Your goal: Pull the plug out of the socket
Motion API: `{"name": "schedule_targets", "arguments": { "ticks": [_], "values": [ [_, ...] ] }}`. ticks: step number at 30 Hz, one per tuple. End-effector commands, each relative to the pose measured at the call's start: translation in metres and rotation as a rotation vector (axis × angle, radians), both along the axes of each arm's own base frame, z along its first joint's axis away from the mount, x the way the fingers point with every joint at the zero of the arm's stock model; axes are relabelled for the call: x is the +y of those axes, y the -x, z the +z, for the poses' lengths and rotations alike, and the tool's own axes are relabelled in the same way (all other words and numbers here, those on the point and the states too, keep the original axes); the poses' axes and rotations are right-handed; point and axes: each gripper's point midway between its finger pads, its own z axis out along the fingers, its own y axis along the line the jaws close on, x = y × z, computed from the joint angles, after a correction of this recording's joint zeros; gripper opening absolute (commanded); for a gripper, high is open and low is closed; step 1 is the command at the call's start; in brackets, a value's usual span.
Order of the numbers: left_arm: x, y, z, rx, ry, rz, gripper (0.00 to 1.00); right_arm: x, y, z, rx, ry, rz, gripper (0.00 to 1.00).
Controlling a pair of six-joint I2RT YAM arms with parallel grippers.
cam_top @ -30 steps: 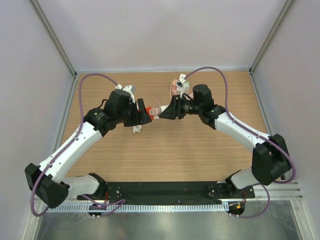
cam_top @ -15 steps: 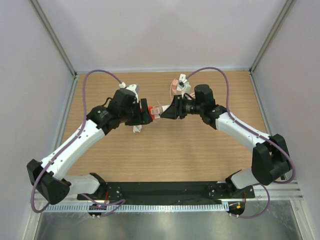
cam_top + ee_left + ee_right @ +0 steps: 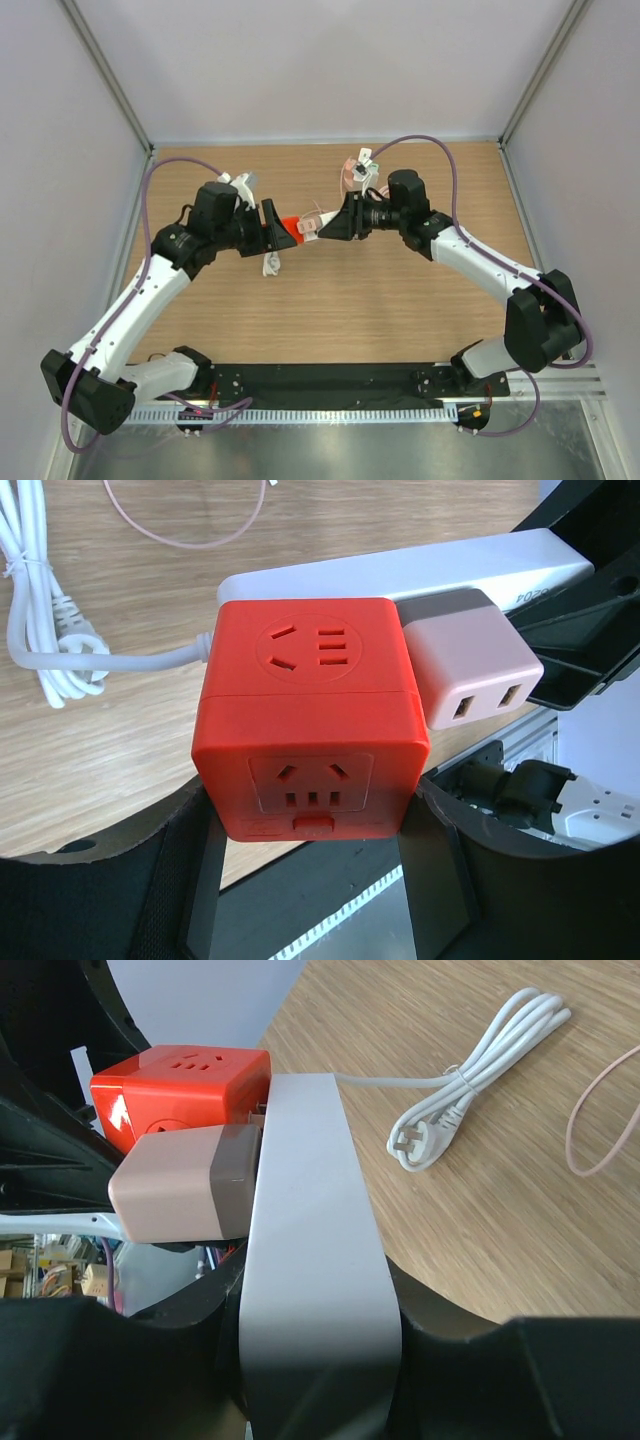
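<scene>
The red cube plug [image 3: 310, 720] is held off the table, my left gripper [image 3: 310, 830] shut on its two sides. It sits against the face of the white socket strip [image 3: 310, 1240], which my right gripper [image 3: 315, 1290] is shut on. A pink USB charger [image 3: 470, 670] is plugged into the same face, right beside the cube. In the top view the red cube [image 3: 287, 226] and the strip [image 3: 318, 218] meet between my left gripper [image 3: 275, 228] and right gripper [image 3: 332, 220], mid-table. I cannot tell whether the cube's prongs are seated.
The strip's coiled white cable [image 3: 272, 262] with its plug lies on the wooden table [image 3: 350, 300] below the left gripper. A thin pink cord loop [image 3: 350, 172] lies behind the right gripper. Grey walls close in the table on three sides.
My left arm has swung to the left and its wrist has drawn back, so more of the red cube shows. The right arm has held still.
</scene>
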Motion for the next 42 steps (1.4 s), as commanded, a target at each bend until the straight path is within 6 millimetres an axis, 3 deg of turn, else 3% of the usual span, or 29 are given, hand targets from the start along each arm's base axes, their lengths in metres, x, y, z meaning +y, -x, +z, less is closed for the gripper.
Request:
{"name": "schedule_targets", "arguments": {
  "ticks": [1,6,17,22,27,31,34,35,37,41,42],
  "values": [
    [0.026,0.026,0.028,-0.010,-0.016,0.035,0.00,-0.098,-0.084,-0.061,-0.039,0.306,-0.496,0.01],
    [0.040,0.021,0.024,0.019,-0.086,0.128,0.00,-0.102,-0.089,-0.067,-0.032,0.335,-0.517,0.01],
    [0.039,0.020,-0.011,0.113,-0.242,0.147,0.00,-0.104,-0.091,-0.071,-0.040,0.354,-0.520,0.01],
    [0.038,0.020,-0.007,0.093,-0.287,0.131,0.00,-0.106,-0.092,-0.073,-0.042,0.368,-0.522,0.01],
    [0.045,0.025,0.012,0.000,-0.272,0.105,0.00,-0.102,-0.089,-0.073,-0.041,0.349,-0.499,0.01],
    [0.057,0.021,-0.002,-0.044,-0.304,0.111,0.00,-0.094,-0.084,-0.068,-0.041,0.311,-0.464,0.01],
    [0.070,0.002,-0.007,-0.099,-0.279,0.155,0.00,-0.086,-0.078,-0.064,-0.037,0.261,-0.420,0.01],
    [0.082,-0.005,-0.021,-0.080,-0.283,0.200,0.00,-0.084,-0.076,-0.062,-0.034,0.249,-0.406,0.01],
    [0.079,-0.021,-0.018,-0.115,-0.191,0.212,0.00,-0.077,-0.072,-0.053,-0.049,0.201,-0.364,0.01],
    [0.104,-0.066,-0.032,-0.106,-0.118,0.337,0.00,-0.066,-0.061,-0.036,-0.068,0.103,-0.281,0.01],
    [0.119,-0.084,-0.029,-0.137,-0.096,0.396,0.00,-0.064,-0.059,-0.034,-0.072,0.092,-0.266,0.01]
  ]
}}
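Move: Some 8 cm to the right of the left hand, 1 cm farther out and at its height, is the middle of the white power strip, with the pink plug on it about 5 cm right and 1 cm forward of that hand. The cord bundle lies on the table roughly 4 cm left of the left hand, 4 cm ahead and 15 cm below. From the right hand, which holds the strip's other end, the red plug in the left fingers is about 11 cm left and 1 cm back, level. Working the red plug against the held strip with small tilts, both grippers keep their grips. Then the right hand jerks right, down and forward by some 10 cm each way, swinging clockwise, and eases back a little. The left hand first tips its left side up and dips slightly back, then carries the red plug about 11 cm left, sinking and finally moving forward, away from the strip. ##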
